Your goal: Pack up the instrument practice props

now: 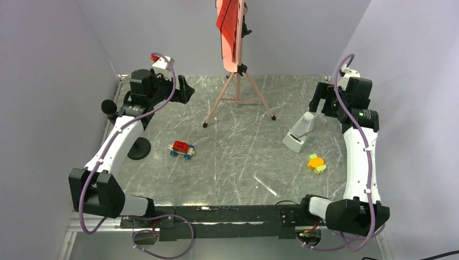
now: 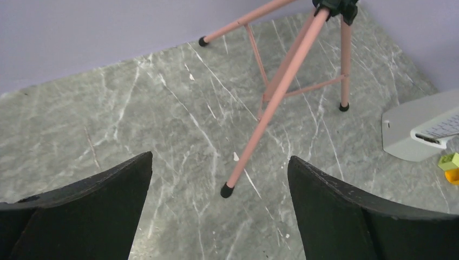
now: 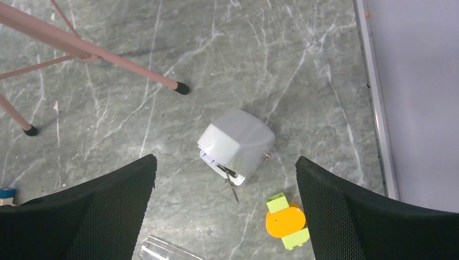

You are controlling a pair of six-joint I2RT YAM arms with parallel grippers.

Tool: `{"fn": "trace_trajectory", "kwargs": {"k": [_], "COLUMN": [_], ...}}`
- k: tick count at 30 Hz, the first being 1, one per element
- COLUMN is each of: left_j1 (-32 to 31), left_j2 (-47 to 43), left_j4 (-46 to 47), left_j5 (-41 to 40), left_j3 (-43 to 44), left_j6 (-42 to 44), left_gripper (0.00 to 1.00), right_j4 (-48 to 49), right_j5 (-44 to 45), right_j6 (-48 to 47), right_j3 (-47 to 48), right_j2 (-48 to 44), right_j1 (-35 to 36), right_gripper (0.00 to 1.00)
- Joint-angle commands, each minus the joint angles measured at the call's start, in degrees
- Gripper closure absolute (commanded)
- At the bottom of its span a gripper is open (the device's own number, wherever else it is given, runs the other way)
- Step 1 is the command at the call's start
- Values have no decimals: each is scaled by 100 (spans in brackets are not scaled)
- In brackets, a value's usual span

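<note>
The salmon-pink music stand (image 1: 236, 86) stands upright at the back middle of the table, and the red sheet (image 1: 227, 19) rests on its desk. The grey-white metronome (image 1: 300, 134) stands at the right, with the thin clear stick (image 1: 266, 185) lying nearer the front. My left gripper (image 1: 185, 89) is open at the back left. In its wrist view one stand leg (image 2: 270, 103) ends in a black foot between the fingers (image 2: 97, 206), untouched. My right gripper (image 1: 323, 101) hangs open above the metronome (image 3: 235, 142), holding nothing. An end of the stick (image 3: 162, 251) shows at that view's bottom edge.
A small red toy car (image 1: 181, 148) with blue wheels sits left of centre. An orange and green toy (image 1: 316, 163) lies by the right edge, close to the metronome (image 2: 411, 130). A black round base (image 1: 139, 149) sits under the left arm. Grey walls enclose the table.
</note>
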Motion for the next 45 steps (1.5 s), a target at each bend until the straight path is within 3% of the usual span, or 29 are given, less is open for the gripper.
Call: {"fn": "trace_trajectory", "kwargs": {"k": [1, 6, 10, 18, 24, 33, 45], "left_j1": [-102, -186, -202, -206, -206, -206, -208], "left_j2": [-187, -263, -309, -515, -639, -651, -726], "left_j4": [188, 147, 122, 93, 53, -1, -158], "left_j5": [377, 492, 535, 540, 557, 584, 540], "left_j3": [-140, -424, -602, -971, -1190, -1248, -1213], "left_j6": [-200, -347, -506, -611, -590, -645, -515], "left_gripper": [1, 1, 1, 1, 1, 1, 1], "right_j4": [-312, -886, -1085, -1244, -1152, -1189, -1310], "right_j5": [554, 1369, 1505, 1214, 440, 203, 707], "right_j6": [128, 214, 531, 997, 1301, 1595, 1866], "right_j3": [222, 528, 741, 613, 779, 777, 655], "right_j2": [34, 484, 768, 1204, 1511, 1930, 2252], "right_j1": [7, -1, -1, -1, 7, 250, 447], "right_gripper": [0, 1, 5, 12, 12, 13, 33]}}
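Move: The metronome stands upright almost under the open right hand, its middle some 2 cm ahead, 2 cm left and 18 cm below. From it the orange-green toy lies about 9 cm nearer and 8 cm right; the easel's right foot 11 cm farther out and 8 cm left, and the clear tube some 17 cm nearer and 13 cm left. From the left hand the toy car lies about 10 cm back, 5 cm left and 28 cm below; the metronome is some 47 cm right and 7 cm back. The metronome's upper part is what the right hand comes down on: it sinks about 11 cm, swinging first right and then back left, easing a little forward late, the wrist tipping some 30 degrees down. Its fingers start closing and end astride the metronome; firm contact can't be made out. The open left hand sinks and draws back about 8 cm towards the toy car. ##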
